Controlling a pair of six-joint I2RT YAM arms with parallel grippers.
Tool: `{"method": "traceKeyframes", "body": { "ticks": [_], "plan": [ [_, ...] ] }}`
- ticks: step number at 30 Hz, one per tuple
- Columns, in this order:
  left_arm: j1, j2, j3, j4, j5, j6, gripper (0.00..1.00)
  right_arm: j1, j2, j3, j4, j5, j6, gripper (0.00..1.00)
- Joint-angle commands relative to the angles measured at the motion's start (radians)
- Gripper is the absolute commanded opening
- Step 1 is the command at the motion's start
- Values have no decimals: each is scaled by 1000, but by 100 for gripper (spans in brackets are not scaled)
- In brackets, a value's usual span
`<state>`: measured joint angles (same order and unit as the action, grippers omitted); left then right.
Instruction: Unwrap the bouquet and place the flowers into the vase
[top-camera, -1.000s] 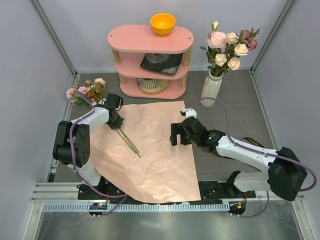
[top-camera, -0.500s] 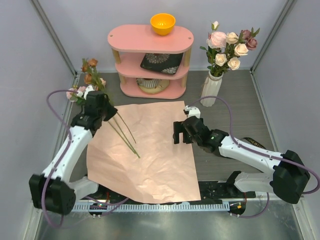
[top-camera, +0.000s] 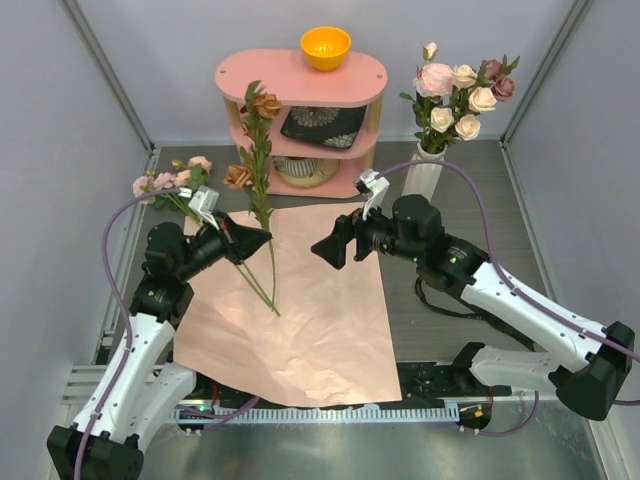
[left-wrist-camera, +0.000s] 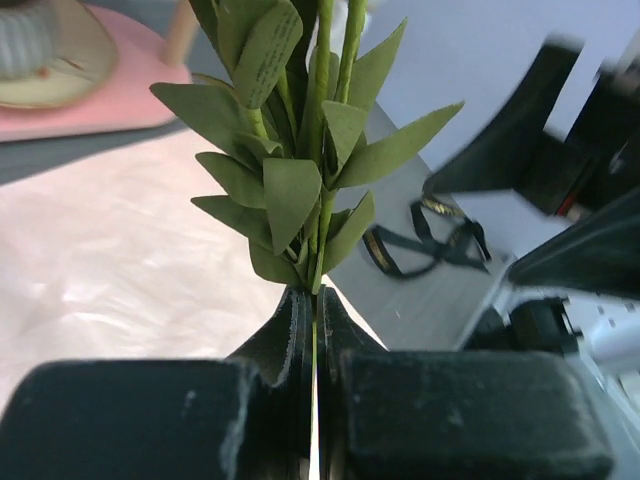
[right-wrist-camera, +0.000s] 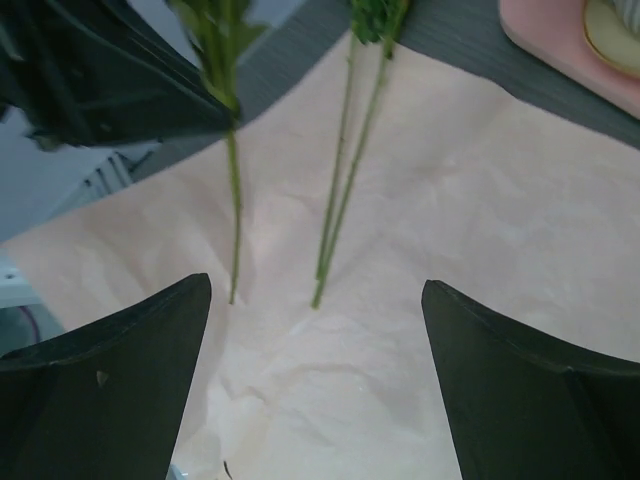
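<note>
The bouquet is undone, and its salmon wrapping paper (top-camera: 310, 320) lies spread flat on the table. My left gripper (top-camera: 262, 240) is shut on the thin green stem (left-wrist-camera: 316, 285) of one flower. It holds that flower upright above the paper, with rust and peach blooms (top-camera: 262, 102) on top and leaves (left-wrist-camera: 295, 180) just past the fingers. More flowers (top-camera: 168, 182) lie at the paper's left edge, their stems (right-wrist-camera: 345, 200) across it. My right gripper (top-camera: 328, 250) faces the held stem (right-wrist-camera: 232, 210) a short way to its right, open and empty. The white ribbed vase (top-camera: 422, 180) stands at the back right and holds several roses (top-camera: 460, 95).
A pink three-tier shelf (top-camera: 300, 75) stands at the back centre with an orange bowl (top-camera: 325, 47) on top and a patterned plate (top-camera: 322, 125) on its middle tier. A black ribbon (left-wrist-camera: 425, 235) lies on the grey table right of the paper. Grey walls close in both sides.
My left gripper shut on a stem, lifted it off the paper and swung it right until it stood upright. My right arm rose and moved left toward it, jaws wide.
</note>
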<state>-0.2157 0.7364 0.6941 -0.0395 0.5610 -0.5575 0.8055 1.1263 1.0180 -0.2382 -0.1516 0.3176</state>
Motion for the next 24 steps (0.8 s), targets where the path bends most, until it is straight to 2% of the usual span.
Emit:
{"method": "traceKeyframes", "body": {
  "ticks": [1, 2, 5, 7, 12, 17, 19, 20, 22, 23, 24],
  "plan": [
    [-33, 3, -25, 153, 234, 30, 0, 4, -22, 71, 233, -220, 14, 92],
    [-37, 9, -24, 168, 250, 21, 0, 3, -17, 77, 293, -203, 37, 92],
    [-62, 38, -21, 178, 307, -4, 0, 3, 9, 117, 335, -65, 69, 90],
    [-71, 52, -18, 179, 326, -8, 0, 3, 42, 151, 350, -55, 87, 87],
    [-94, 78, -11, 170, 355, -22, 0, 3, 138, 217, 375, -186, 133, 77],
    [-112, 92, -8, 179, 373, -35, 1, 3, 208, 212, 384, -203, 169, 71],
    [-117, 93, -8, 178, 372, -41, 0, 4, 219, 203, 398, -209, 184, 62],
    [-122, 96, -8, 178, 370, -44, 0, 3, 221, 202, 399, -207, 186, 53],
    [-125, 101, -5, 170, 369, -48, 0, 3, 219, 195, 398, -183, 183, 41],
    [-129, 104, -4, 168, 369, -48, 0, 3, 213, 192, 387, -154, 178, 26],
    [-131, 104, -2, 165, 369, -48, 0, 3, 208, 188, 358, -123, 173, 17]
  ]
}}
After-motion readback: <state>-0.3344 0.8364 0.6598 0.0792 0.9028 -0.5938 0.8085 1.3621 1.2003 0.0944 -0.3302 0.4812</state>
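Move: The leafy stretch of the orange-flower stems, which the left hand already holds upright, lies about 15 cm left, 7 cm ahead and 8 cm above the right hand. The vase stands some 25 cm right, 22 cm ahead and 16 cm below that hand. From the left hand, the open right gripper is about 15 cm to the right, nearly level; the remaining stems lie around 9 cm ahead, 12 cm left and 27 cm below. The held stems are brought to the right hand as the left arm draws back and right about 6 cm each, turning some 25 degrees clockwise with its grip kept. The right hand rises about 11 cm, then swings left 8 cm in all and a little forward, rolls its left side up, sinks 3–4 cm, and half closes its fingers around the leafy stem above the left grip. ##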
